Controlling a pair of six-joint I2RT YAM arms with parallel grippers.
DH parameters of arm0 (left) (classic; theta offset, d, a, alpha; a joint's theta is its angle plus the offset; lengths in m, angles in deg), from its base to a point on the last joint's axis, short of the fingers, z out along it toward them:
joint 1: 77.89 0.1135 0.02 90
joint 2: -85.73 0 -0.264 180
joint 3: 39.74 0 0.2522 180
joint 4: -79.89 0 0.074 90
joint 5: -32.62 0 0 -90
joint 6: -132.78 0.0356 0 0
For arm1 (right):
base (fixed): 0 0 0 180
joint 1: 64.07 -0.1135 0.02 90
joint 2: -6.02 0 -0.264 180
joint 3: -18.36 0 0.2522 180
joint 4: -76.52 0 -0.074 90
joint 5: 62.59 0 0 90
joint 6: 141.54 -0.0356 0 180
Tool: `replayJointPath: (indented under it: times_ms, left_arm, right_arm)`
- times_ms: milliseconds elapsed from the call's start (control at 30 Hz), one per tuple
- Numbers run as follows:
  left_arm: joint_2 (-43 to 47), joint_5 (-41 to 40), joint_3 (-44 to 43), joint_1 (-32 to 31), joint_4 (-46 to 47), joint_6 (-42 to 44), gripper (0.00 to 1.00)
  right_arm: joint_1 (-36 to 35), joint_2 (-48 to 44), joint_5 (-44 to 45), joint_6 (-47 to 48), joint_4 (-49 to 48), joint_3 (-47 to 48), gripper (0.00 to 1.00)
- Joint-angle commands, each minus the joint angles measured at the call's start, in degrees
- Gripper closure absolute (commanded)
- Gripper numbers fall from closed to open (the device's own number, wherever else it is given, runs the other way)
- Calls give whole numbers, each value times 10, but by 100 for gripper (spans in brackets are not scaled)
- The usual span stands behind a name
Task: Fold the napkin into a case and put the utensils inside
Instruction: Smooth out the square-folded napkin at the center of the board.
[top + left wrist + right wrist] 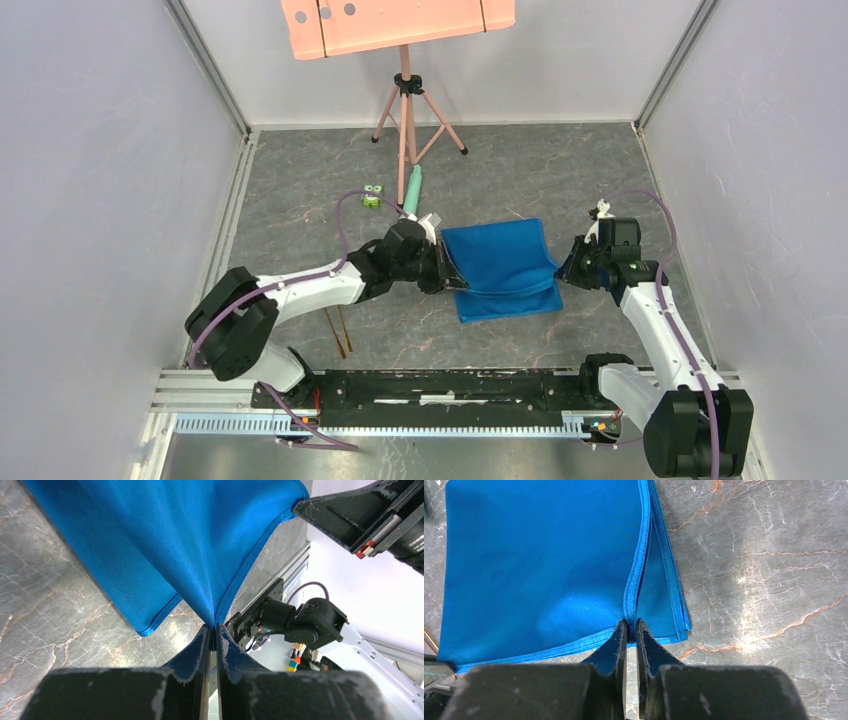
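The bright blue napkin [500, 268] lies doubled over in the middle of the table, its upper layer lifted and sagging between the two arms. My left gripper [447, 272] is shut on the napkin's left corner; in the left wrist view the napkin [190, 545] fans up from the pinched left gripper [215, 626]. My right gripper [562, 272] is shut on the napkin's right hemmed corner, and the right wrist view shows the napkin [539, 565] clamped in the right gripper [631, 622]. The gold utensils [339, 330] lie side by side on the table near the left arm, apart from the napkin.
A pale green tube [412, 188] and a small green toy [371, 197] lie behind the left gripper. A pink tripod [405, 110] with a salmon board stands at the back. Grey walls close in both sides; a metal rail [440, 395] runs along the near edge.
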Motion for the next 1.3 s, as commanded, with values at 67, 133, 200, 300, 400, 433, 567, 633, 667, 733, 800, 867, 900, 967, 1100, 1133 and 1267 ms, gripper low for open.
replayJointPath:
  times_ms: [67,133,200,300,400,433,567,633,667,733,800,867,900,967,1100,1133,1267]
  left_arm:
    - [-24,11,5,-24,22,3,86]
    - [-32,11,9,-27,26,2,86]
    - [-40,12,14,-30,34,-1,85]
    - [-60,20,18,-36,45,-3,84]
    - [-79,28,23,-45,55,-8,83]
    - [-82,31,27,-46,60,-10,83]
    - [-94,44,29,-46,72,-15,85]
    - [-96,43,29,-46,72,-15,84]
    - [-96,44,27,-46,71,-15,84]
    - [-102,49,25,-46,67,-10,80]
    - [-103,50,27,-45,61,-4,73]
    - [-98,47,30,-40,50,10,62]
    - [-95,49,31,-33,41,17,57]
    - [-80,48,36,-18,20,36,49]
    - [-34,9,40,23,-36,81,40]
    - [-32,1,34,32,-41,86,39]
    - [-74,-14,-25,56,-33,84,42]
  right_arm:
    - [-1,-4,25,11,-1,-4,100]
    - [0,-3,29,13,-2,-9,100]
    - [0,-2,31,16,-4,-17,100]
    - [0,0,42,19,-7,-27,100]
    - [0,5,53,22,-6,-34,100]
    - [0,7,53,24,-5,-36,100]
    - [0,9,56,27,-3,-43,100]
    - [0,8,55,29,-1,-44,100]
    - [0,7,56,29,-1,-44,100]
    - [0,8,56,30,-3,-49,100]
    - [0,10,53,31,-10,-53,100]
    - [0,14,57,31,-14,-57,100]
    - [0,15,57,31,-18,-61,100]
    - [0,15,62,29,-25,-69,100]
    - [0,18,76,33,-33,-79,100]
    - [0,18,76,34,-35,-81,100]
    - [0,16,68,32,-44,-91,100]
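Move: Some 5 cm back from the left hand and 9 cm below it lies the near-left corner of the napkin's lower layer, over which that hand holds the raised upper edge. The right hand holds the other end, with the lower near-right corner about 5 cm back, 2 cm to its right and 7 cm below. From the left hand, the gold spoon lies roughly 27 cm left and 3 cm back, and the green tube 12 cm left and 23 cm ahead, both down on the table. Lowering the raised near edge between them, both hands draw it back towards the base, the left sinking about 6 cm and coming back 4. The left fingers then open, let go of their corner and slip forward and left, away from the napkin, staying low. The right keeps its pinch and goes on down, back and slightly right, its fingers tilting downward. ##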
